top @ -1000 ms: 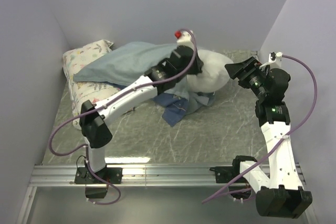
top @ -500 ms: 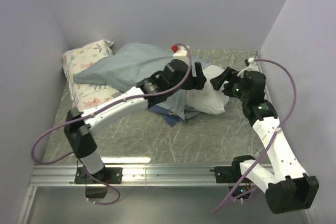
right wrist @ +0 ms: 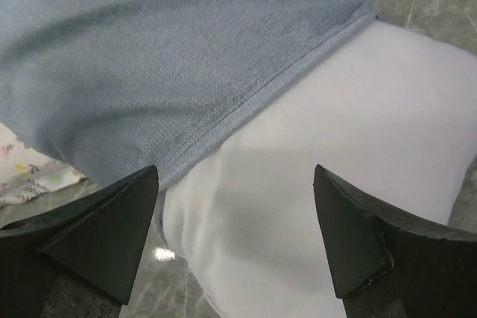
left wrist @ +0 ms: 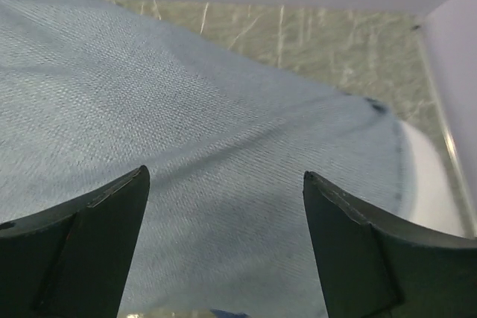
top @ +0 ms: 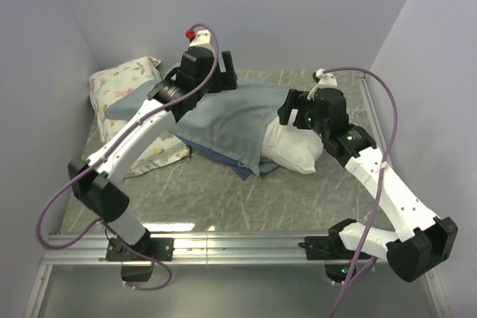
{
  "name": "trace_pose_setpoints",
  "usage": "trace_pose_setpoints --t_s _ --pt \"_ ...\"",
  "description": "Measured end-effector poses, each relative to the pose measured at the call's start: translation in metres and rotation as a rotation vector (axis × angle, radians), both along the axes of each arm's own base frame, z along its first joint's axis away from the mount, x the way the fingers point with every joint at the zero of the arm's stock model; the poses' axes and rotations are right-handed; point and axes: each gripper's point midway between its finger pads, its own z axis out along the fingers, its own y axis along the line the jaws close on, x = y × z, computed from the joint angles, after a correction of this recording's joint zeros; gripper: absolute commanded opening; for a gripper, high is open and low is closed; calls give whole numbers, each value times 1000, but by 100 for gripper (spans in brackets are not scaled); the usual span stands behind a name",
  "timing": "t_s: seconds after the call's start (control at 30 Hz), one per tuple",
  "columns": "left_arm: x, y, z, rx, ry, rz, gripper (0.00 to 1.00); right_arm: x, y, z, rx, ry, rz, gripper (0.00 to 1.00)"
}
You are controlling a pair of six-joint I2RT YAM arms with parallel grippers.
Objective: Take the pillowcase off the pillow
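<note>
The pillowcase (top: 223,121), pale blue-grey side up, lies spread over most of the pillow (top: 294,150), whose plain white end sticks out at the right. My left gripper (top: 223,72) hangs open above the back part of the pillowcase (left wrist: 209,109), with nothing between its fingers. A strip of white pillow (left wrist: 426,180) shows at the fabric's hem. My right gripper (top: 288,109) is open just above the bare pillow end (right wrist: 343,132), beside the pillowcase's stitched hem (right wrist: 149,57). Neither left gripper (left wrist: 223,173) nor right gripper (right wrist: 235,169) holds anything.
A smaller floral-print pillow (top: 119,83) lies at the back left, partly under the pillowcase, and its edge (right wrist: 30,176) shows in the right wrist view. Walls close the table (top: 223,199) on the left, back and right. A metal rail (top: 238,247) runs along the near edge.
My left gripper opened, let go of the pillowcase and moved back-left. The fabric dropped flat over the pillow. The right arm swung left over the pillow's end and opened wider.
</note>
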Motion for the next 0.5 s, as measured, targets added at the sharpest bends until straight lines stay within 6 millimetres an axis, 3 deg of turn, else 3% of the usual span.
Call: trace_pose_setpoints --t_s 0.07,0.13,0.2,0.3,0.33,0.37,0.4,0.5 --pt "16 2 -24 72 49 -26 89 -3 4 -9 -23 18 9 91" --pt "26 -10 -41 119 82 -84 89 -6 4 -24 -45 47 5 91" --pt "36 -28 -50 149 95 -154 90 -9 1 -46 -69 87 -5 91" --pt "53 -56 -54 173 83 -250 91 -15 -3 -90 -96 155 -23 83" --pt "56 -62 -55 179 79 -270 91 -18 -4 -107 -100 184 -28 71" --pt "59 -68 -51 186 65 -299 91 -21 -5 -121 -100 206 -28 48" --pt "62 -73 -57 190 70 -313 91 -24 -3 -133 -94 226 -27 36" --pt "63 -85 -66 224 63 -368 91 -26 5 -152 -40 243 -20 13"
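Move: The white pillow's bare end lies almost straight under the open right hand, its middle about 18 cm below, 1 cm back and 1 cm to the right. The pillowcase hem crosses it some 4 cm to the left and 2 cm ahead, 15 cm down. From the left hand, the hem's far corner is roughly 19 cm right, 5 cm ahead and 22 cm below; the pillow's bare end is about 20 cm right, 10 cm back and 25 cm below. The white pillow's bare end, just beside the pillowcase hem, is where the right hand drops: about 15 cm down and slightly back, tipping some 15 degrees downward and then closing its fingers to pinch a fold. Meanwhile the open left hand swings right, down and forward above the blue pillowcase towards the hem's far corner, travelling roughly 12 cm and turning clockwise. ##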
